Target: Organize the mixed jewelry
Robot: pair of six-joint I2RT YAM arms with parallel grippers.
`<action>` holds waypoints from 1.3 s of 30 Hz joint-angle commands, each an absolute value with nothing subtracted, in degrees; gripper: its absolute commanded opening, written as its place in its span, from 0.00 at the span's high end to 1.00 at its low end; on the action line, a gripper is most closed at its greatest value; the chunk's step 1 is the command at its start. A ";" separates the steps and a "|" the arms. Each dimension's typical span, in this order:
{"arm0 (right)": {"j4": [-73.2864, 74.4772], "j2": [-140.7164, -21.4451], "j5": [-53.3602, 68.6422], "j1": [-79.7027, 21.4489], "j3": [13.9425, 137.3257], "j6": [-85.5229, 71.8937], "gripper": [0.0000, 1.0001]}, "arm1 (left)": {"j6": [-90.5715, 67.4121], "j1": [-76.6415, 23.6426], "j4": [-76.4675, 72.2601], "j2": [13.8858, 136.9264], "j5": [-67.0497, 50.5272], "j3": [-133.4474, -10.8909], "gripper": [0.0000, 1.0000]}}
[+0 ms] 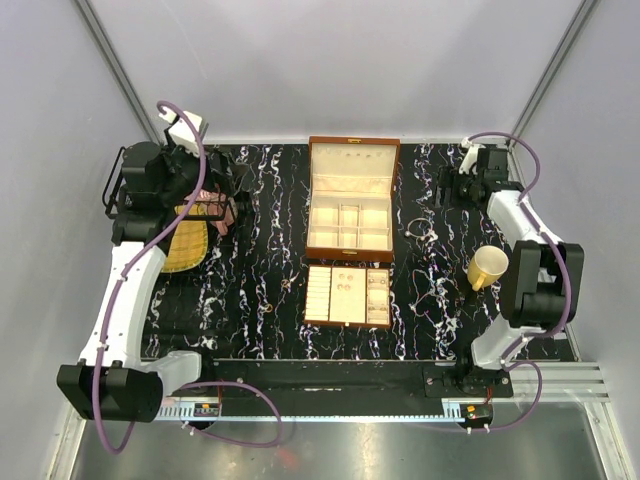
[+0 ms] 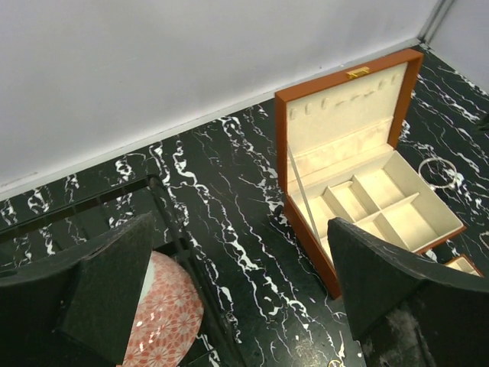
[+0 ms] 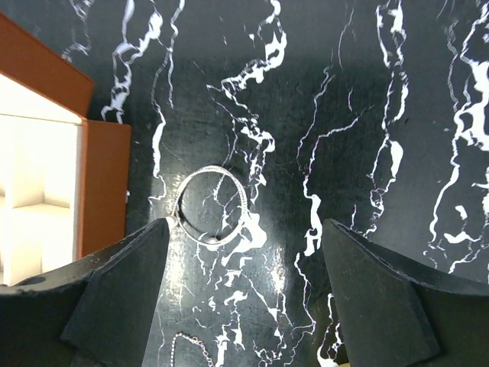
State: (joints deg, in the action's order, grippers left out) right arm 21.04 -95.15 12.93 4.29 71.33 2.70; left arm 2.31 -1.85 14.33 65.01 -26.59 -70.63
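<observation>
The mixed jewelry lies scattered on the black marble table. A pale bangle loop [image 3: 212, 205] rests just right of the open brown box [image 1: 350, 200], also visible in the left wrist view as the bangle [image 2: 438, 172]. The end of a fine chain [image 3: 187, 348] lies nearer to me, and more chains [image 1: 430, 285] sit left of the yellow cup. A small ring [image 1: 287, 283] lies left of the tray insert [image 1: 347, 295]. My right gripper [image 3: 244, 298] hangs open over the marble, the bangle just beyond its left fingertip. My left gripper [image 2: 244, 306] is open and holds nothing, left of the box [image 2: 359, 176].
A yellow cup [image 1: 487, 267] stands at the right beside my right arm. A red-patterned bowl [image 2: 164, 317] sits in a black wire rack [image 2: 176, 237] under my left gripper. A yellowish woven piece [image 1: 188, 243] lies at the left.
</observation>
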 commanded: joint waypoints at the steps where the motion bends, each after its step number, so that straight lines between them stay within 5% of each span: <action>1: 20.92 -97.99 11.08 4.48 73.12 2.02 0.14 | 5.80 -4.22 13.97 65.30 -28.39 -71.10 0.01; 39: 22.59 -112.85 8.62 0.35 75.59 1.49 0.50 | 7.56 -6.33 14.06 65.83 -26.81 -69.26 0.01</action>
State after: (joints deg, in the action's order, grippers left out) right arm 22.46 -112.05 10.87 0.89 73.93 1.26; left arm 6.37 -6.09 16.36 66.48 -26.72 -69.93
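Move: Almost straight below the right hand lies the silver bracelet, about 4 cm to its left and 12 cm down. The open jewelry box stands some 20 cm left, nearly level with the bracelet; a silver chain lies 16 cm back and 5 cm left, and the yellow mug about 9 cm back and 9 cm right. For the left hand, the bracelet is about 39 cm right, 7 cm ahead and far below. Sinking about 11 cm towards the bracelet, the right hand tips some 15 degrees more steeply downward, and late in the descent slips 2 cm left, bringing its fingertips astride the bracelet's right-hand rim while the fingers close partway. The left hand, still empty and wide open, shifts about 2.5 cm right and sinks 2 cm, then all but stops. ##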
